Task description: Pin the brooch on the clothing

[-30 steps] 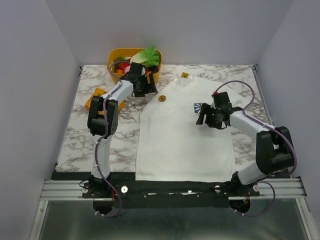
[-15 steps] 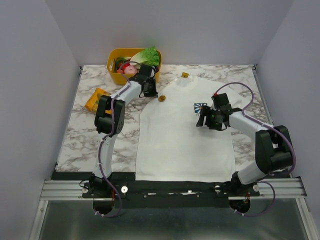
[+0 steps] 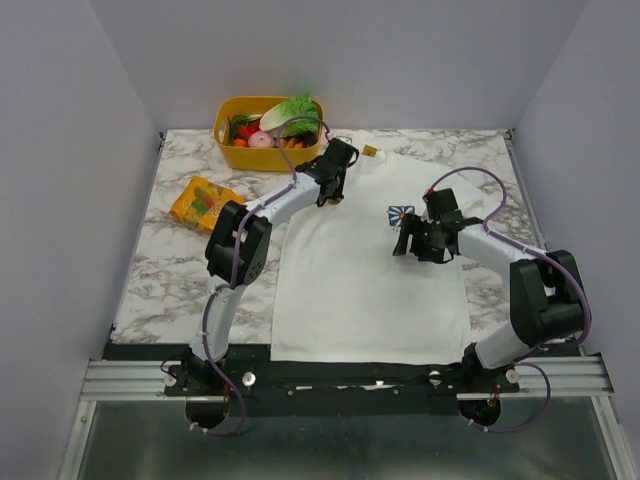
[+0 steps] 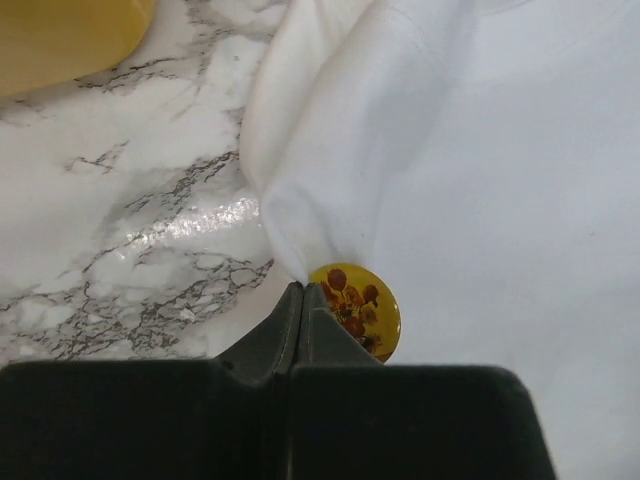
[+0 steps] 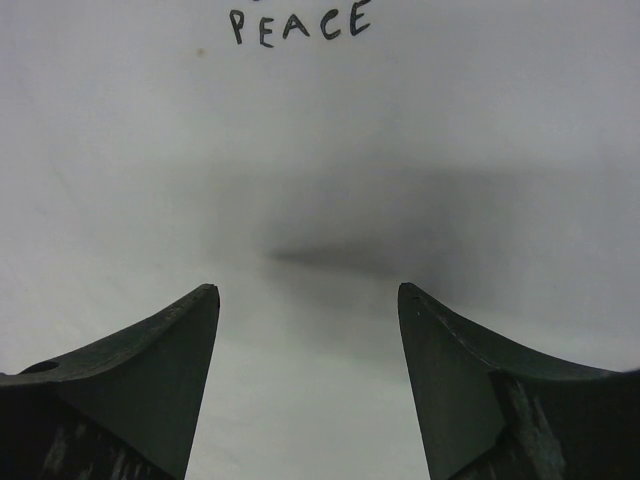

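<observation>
The white T-shirt (image 3: 370, 290) lies flat on the marble table, with a blue print (image 3: 401, 215) on the chest and a yellow tag (image 3: 370, 151) at the collar. The brooch (image 4: 358, 310), a small yellow disc with red flowers, is held at the tips of my left gripper, over the shirt (image 4: 480, 150) by the sleeve's corner. My left gripper (image 4: 303, 288) is shut, with its tips at that sleeve corner, at the left edge of the brooch and covering its lower edge. In the top view the left gripper (image 3: 326, 196) hides part of the brooch. My right gripper (image 5: 308, 290) stands open over bare fabric (image 5: 320, 150) below the lettering "PEACE" (image 5: 300, 22), with nothing between its fingers; in the top view the right gripper (image 3: 412, 245) is under the blue print.
A yellow basket (image 3: 235, 155) of vegetables stands at the back left, its corner (image 4: 60, 35) showing in the left wrist view. An orange snack packet (image 3: 205, 203) lies on the marble (image 4: 120, 200) left of the shirt. Grey walls close in three sides.
My left arm swung right from the basket to the shirt's shoulder, and its gripper went from open to shut at the brooch. The snack packet is uncovered. The right arm stayed put.
</observation>
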`<state>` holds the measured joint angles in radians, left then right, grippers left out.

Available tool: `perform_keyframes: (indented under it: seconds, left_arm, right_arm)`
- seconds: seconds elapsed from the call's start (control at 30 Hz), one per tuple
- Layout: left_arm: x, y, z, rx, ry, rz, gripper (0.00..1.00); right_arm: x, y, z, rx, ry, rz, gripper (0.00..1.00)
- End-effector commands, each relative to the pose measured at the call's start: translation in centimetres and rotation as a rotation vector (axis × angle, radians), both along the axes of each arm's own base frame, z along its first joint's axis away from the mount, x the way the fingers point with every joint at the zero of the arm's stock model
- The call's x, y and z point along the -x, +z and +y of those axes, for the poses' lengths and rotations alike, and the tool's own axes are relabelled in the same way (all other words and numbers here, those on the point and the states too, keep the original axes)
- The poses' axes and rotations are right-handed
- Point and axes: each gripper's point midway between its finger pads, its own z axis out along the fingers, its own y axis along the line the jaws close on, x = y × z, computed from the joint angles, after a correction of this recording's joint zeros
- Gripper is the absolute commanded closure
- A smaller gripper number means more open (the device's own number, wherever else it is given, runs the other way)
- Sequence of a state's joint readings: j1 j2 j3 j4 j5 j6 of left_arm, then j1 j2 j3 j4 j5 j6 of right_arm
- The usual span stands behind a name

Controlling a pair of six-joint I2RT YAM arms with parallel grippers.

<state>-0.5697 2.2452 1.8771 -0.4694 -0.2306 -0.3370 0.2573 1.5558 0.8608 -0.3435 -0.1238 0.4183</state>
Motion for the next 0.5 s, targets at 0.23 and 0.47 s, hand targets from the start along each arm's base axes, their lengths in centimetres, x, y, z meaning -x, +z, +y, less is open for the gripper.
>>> perform_keyframes:
  seconds: [0.23,0.47]
  left_arm:
    - [3.4,4.4,-4.1,-0.139,-0.102,-0.178,1.0]
    - [8.4,3.0,-9.5,-0.044,-0.315,-0.112,1.0]
  right_arm:
    - [0.4,-1.1,-0.2,0.01,-0.005,0.015,0.2]
    - [0.6,-1.5,-0.2,0.014,-0.005,0.025,0.2]
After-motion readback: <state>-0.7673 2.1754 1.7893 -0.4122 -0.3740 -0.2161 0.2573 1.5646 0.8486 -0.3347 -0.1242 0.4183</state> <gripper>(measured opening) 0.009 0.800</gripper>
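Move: The left hand, shut on a bunch of the clothing's left edge, has the brooch at its fingertips, about 2 cm right, 1 cm back and 1 cm lower. The flower print lies some 15 cm right, 3 cm back and 5 cm below; a small yellow block stands 12 cm ahead, 8 cm right, 4 cm below. From the right hand the brooch is roughly 12 cm ahead, 19 cm left and 2 cm above. The left hand keeps its cloth pinch and pulls right and back towards the print, about 8 cm, arching upward. ##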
